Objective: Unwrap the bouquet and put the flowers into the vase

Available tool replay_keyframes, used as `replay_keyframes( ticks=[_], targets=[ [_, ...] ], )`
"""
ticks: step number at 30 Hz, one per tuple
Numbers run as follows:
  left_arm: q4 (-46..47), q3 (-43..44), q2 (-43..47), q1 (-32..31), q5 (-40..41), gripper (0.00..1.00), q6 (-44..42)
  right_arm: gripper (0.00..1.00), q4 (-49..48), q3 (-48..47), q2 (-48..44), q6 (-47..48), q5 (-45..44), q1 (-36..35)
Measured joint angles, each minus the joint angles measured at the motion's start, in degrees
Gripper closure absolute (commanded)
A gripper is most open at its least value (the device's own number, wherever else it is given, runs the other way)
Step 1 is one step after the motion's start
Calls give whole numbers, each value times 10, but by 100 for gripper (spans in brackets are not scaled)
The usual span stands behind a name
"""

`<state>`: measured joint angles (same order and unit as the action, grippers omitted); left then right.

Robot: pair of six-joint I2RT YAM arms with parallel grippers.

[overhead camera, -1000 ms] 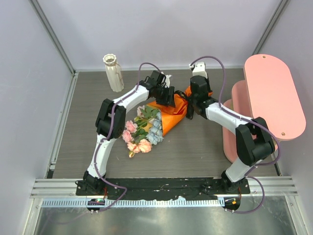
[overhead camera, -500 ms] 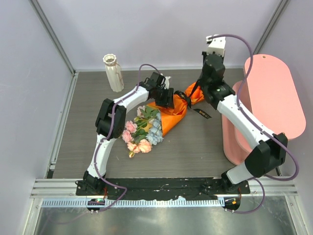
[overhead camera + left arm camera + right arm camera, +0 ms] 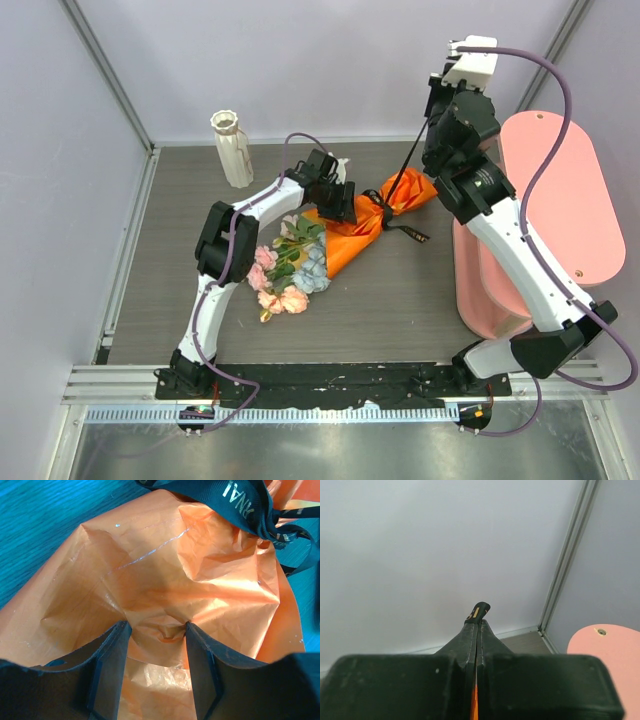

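Observation:
The bouquet lies on the table, its orange paper cone (image 3: 362,228) pointing right and its flowers (image 3: 290,265) spilling out to the left. My left gripper (image 3: 345,205) (image 3: 157,630) is shut on a bunched fold of the orange paper (image 3: 150,580), just short of the black ribbon knot (image 3: 240,500). High above the back of the table, my right gripper (image 3: 433,97) (image 3: 479,622) is shut on the ribbon's end (image 3: 480,610). From there the black ribbon (image 3: 410,155) runs taut down to the cone's neck. The cream ribbed vase (image 3: 232,148) stands upright at the back left.
A pink oval shelf stand (image 3: 550,190) (image 3: 610,640) fills the right side, close beside the right arm. A loose ribbon tail (image 3: 412,234) lies on the table right of the cone. Grey walls enclose the back and sides.
The right arm has risen up and back from the cone's neck with the ribbon end, drawing the ribbon out long and taut. The left gripper has kept its hold on the paper.

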<state>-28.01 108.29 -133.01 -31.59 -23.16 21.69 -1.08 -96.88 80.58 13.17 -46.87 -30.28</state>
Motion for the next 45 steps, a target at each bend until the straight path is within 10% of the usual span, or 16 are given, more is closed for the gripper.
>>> replay_keyframes(
  ticks=[13,20,25,30,45],
  targets=[
    [5,-6,0,0,0,47,2,99,124,108,-41,-106,-31,5],
    [13,-13,2,0,-3,46,3,99,164,154,92,-167,-37,124],
    [15,-16,4,0,-5,46,3,57,257,18,256,-192,-26,187],
    [16,-19,6,0,-5,46,3,51,346,-96,336,-208,-9,172],
    [17,-19,7,0,-11,43,4,51,249,233,174,-293,327,121]
  ],
)
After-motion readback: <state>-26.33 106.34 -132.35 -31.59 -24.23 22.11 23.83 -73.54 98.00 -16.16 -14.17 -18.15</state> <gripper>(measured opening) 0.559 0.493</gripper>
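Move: My right hand is high up, holding the free end of the black ribbon taut. The bare table by the pink shelf's far corner lies some 13 cm ahead, 9 to the right and 51 below. The knot is about 4 cm ahead, 8 left and 48 below, with the gathered orange paper 4 farther out and 5 right of it. For my left hand, the knot is roughly 9 cm right, 2 ahead, near level. I sweep the ribbon end steeply down with my right hand, then also forward and right past the knot towards the shelf's far corner, and open the fingers about halfway to let go. Still sinking, I swing back left and towards myself, some 40 cm lower in all, wrist tipped nearly 60 degrees down, until the open fingers hang above the knot. My left hand stays put on the wrapping. ##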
